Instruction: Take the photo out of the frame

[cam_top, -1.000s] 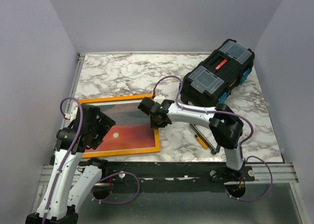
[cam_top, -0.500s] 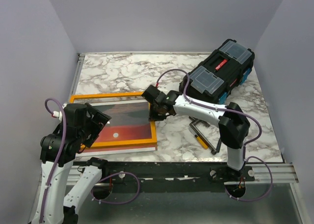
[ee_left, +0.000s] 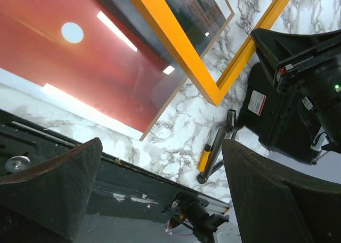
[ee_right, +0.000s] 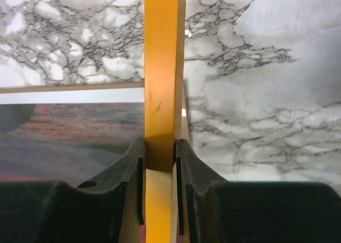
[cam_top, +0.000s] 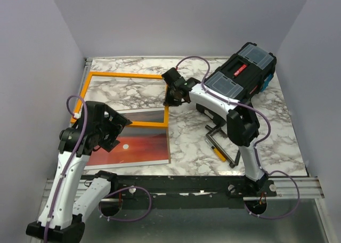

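Observation:
The photo (cam_top: 144, 147), a red sunset with a small white sun, lies flat on the marble table near its front left. The orange frame (cam_top: 128, 75) is separate from it, shifted toward the far side; only its near bar overlaps the photo's dark top band. My right gripper (cam_top: 173, 94) is shut on the frame's right bar. In the right wrist view the jaws (ee_right: 160, 152) pinch the orange bar of the frame (ee_right: 160, 67), and the photo (ee_right: 69, 136) lies to its left. My left gripper (cam_top: 113, 130) hovers open over the photo's left part. Its wide-apart fingers (ee_left: 53, 189) hold nothing above the photo (ee_left: 80, 67) and the frame (ee_left: 176, 46).
A black toolbox (cam_top: 237, 83) stands at the back right, close behind the right arm. A yellow-handled screwdriver (cam_top: 217, 151) and a dark tool lie on the marble at the front right. Grey walls close in both sides and the back.
My right gripper has carried the frame up and toward the far side, off the photo, which stays on the table. The left arm has shifted but stays open over the photo's left side.

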Controlling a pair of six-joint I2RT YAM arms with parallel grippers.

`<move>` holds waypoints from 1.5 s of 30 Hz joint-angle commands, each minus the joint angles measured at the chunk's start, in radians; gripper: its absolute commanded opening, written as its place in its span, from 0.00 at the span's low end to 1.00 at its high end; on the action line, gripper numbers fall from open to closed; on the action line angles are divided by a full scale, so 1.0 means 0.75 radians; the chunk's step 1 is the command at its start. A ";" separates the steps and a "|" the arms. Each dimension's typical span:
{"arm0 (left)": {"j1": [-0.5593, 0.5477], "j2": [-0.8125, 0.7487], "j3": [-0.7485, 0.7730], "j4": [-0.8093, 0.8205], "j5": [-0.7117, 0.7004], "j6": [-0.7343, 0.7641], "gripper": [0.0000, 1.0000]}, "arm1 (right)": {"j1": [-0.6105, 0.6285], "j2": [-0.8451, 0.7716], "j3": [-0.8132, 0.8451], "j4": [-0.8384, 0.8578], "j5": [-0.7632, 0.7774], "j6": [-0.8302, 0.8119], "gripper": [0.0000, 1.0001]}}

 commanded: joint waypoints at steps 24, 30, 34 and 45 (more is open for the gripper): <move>0.132 0.640 -0.259 0.632 0.175 -0.349 0.86 | -0.108 0.140 0.212 0.076 -0.127 -0.131 0.01; 0.146 0.770 -0.193 0.642 0.182 -0.395 0.78 | -0.110 0.127 0.205 0.087 -0.146 -0.112 0.01; 0.145 0.836 -0.193 0.659 0.163 -0.450 0.65 | -0.110 0.119 0.198 0.098 -0.154 -0.101 0.01; 0.150 0.946 -0.050 0.672 0.123 -0.503 0.00 | -0.116 0.127 0.275 0.095 -0.149 -0.262 0.32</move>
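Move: The near bar of the orange frame, where the left fingers will close, lies about 11 cm ahead of the open left hand, 1 cm to its right and 14 cm below. The photo's middle is some 7 cm nearer the base than that spot and about 4 cm lower. The frame's right bar, already in the right fingers, is some 20 cm ahead and 20 cm right of the left hand. From the right hand, the near-bar spot lies about 9 cm back and 19 cm left, about level. Left hand reaches forward and down, about 14 cm each, pinching the near bar; right carries frame 4 cm forward. ##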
